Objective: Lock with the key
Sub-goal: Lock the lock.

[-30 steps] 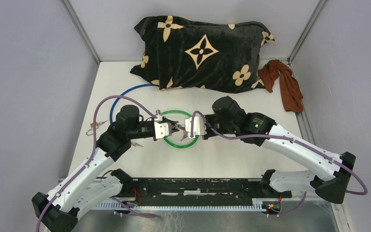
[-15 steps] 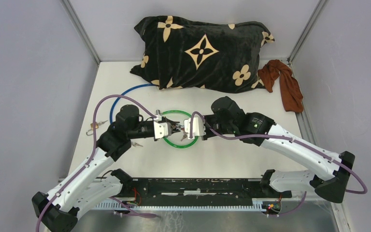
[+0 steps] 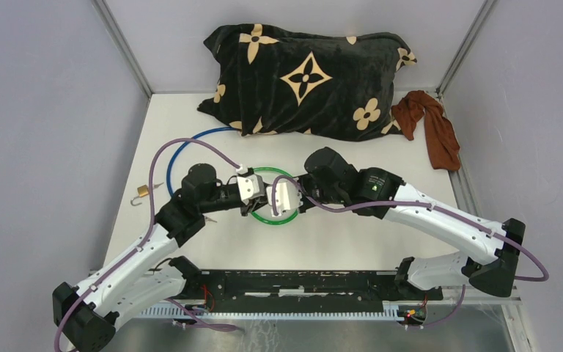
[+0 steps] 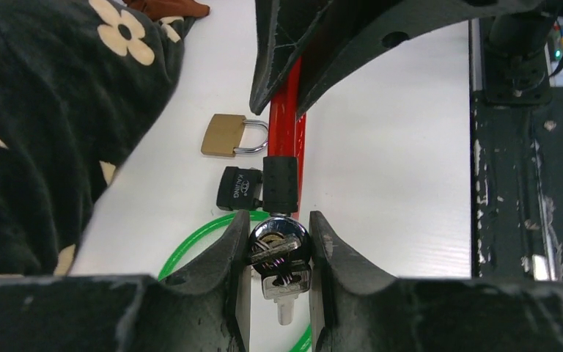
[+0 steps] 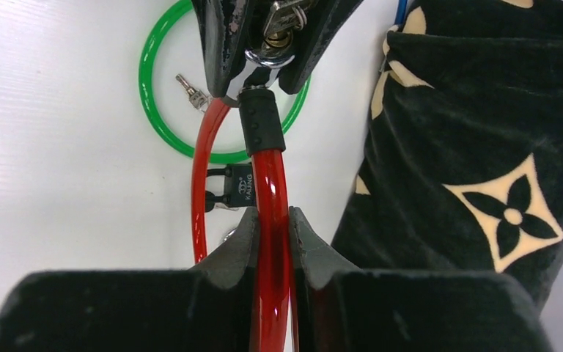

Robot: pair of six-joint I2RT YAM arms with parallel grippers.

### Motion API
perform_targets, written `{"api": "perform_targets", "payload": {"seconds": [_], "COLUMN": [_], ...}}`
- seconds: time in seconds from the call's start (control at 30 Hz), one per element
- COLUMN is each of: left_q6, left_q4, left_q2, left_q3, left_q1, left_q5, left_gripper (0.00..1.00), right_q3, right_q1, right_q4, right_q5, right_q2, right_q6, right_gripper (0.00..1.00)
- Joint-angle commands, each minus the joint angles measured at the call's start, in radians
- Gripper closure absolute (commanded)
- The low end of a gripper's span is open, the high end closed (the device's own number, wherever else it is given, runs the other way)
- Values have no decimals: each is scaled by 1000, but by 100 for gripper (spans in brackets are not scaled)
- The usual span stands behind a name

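A red cable lock [image 5: 267, 172] is stretched between my two grippers above the table. My left gripper [image 4: 278, 253] is shut on its chrome lock head [image 4: 278, 233]. A silver key [image 4: 286, 287] hangs at the keyhole face, between the fingers. My right gripper [image 5: 273, 220] is shut on the red cable a short way behind its black sleeve [image 5: 260, 125]. In the top view both grippers [image 3: 267, 196] meet over a green cable ring [image 3: 275, 218], almost touching.
A black padlock [image 4: 238, 188] and a brass padlock [image 4: 226, 136] lie under the cable. A loose key [image 5: 190, 92] lies inside the green ring. Another brass padlock [image 3: 142, 192], a blue cable [image 3: 190, 139], a black patterned pillow [image 3: 308, 81] and a brown cloth [image 3: 432, 128] lie around.
My right gripper has turned a little, its fingers staying almost in place. The left wrist has shifted a little right and turned. Both grips are unchanged.
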Motion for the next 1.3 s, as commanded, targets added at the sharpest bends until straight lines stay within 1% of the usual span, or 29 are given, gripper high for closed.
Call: {"api": "perform_targets", "payload": {"seconds": [0.0,0.07,0.17,0.2,0.27,0.33,0.43,0.53,0.63,0.67,0.73,0.8,0.83,0.87,0.9,1.03,1.1,1.2,1.27], "left_q6": [-335,-427,-558,-574,-581,-574,-539,-500,-456,-420,-390,-391,-400,-408,-411,-409,-413,-415,-417], "left_q4": [415,499,669,726,783,799,801,811,758,729,687,683,694,705,713,729,743,753,762], "left_q2": [-38,-64,-111,-126,-161,-195,-231,-253,-262,-264,-266,-264,-262,-260,-258,-247,-248,-251,-257], "left_q3": [-30,-81,-176,-204,-249,-278,-306,-327,-329,-327,-326,-329,-333,-337,-340,-345,-348,-351,-352], "left_q1": [-27,-26,-19,-17,-11,-10,-10,-8,-9,-9,-9,-7,-6,-6,-5,-4,-4,-4,-2], "left_q5": [-53,-78,-133,-146,-158,-166,-172,-172,-163,-171,-199,-213,-212,-211,-209,-211,-211,-216,-220], "left_gripper": [98,98,98,98,98,98,98,98,98,98,98,98,98,98,98,98,98,98,98], "right_q3": [-9,-21,13,30,55,62,66,73,71,65,44,14,-2,-9,-10,7,-21,-161,-317], "right_q1": [51,50,50,51,50,52,52,52,52,52,52,52,52,52,51,51,50,50,51], "right_q4": [294,362,391,383,363,357,362,358,348,346,352,389,409,427,437,436,461,541,665], "right_q5": [-122,-121,-95,-89,-91,-104,-109,-110,-94,-87,-66,-58,-62,-77,-94,-168,-230,-382,-426], "right_q2": [-37,-68,-59,-44,-20,-12,-7,-7,-14,-19,-37,-66,-88,-105,-125,-181,-224,-322,-378], "right_q6": [-16,-26,-54,-63,-65,-67,-72,-88,-97,-97,-92,-67,-50,-38,-24,51,119,218,310], "right_gripper": [100,97,90,89,86,82,69,59,50,46,39,30,19,6,2,2,2,5,7]}}
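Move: Between the hands, the red cable's lock head is already in the left fingers; it lies about 6 cm to the right hand's left, some 3 cm lower and 1 cm ahead. From the right hand, some 22 cm down on the table, the black padlock lies 5 cm ahead and 4 cm right, the green cable ring 4 cm ahead and 7 cm left, and the brass padlock about 10 cm ahead and 11 cm right. Lifting first together with the left hand, the right hand still gripping the red cable by the black sleeve, it then shifts about 5 cm left, opens wide to let go, and climbs back and away from the lock head, some 15 cm up in all, its fingertips swinging upward. The left hand keeps its hold on the lock head, rises about 5 cm, settles back a little, and tips its fingers up nearly 30 degrees. ##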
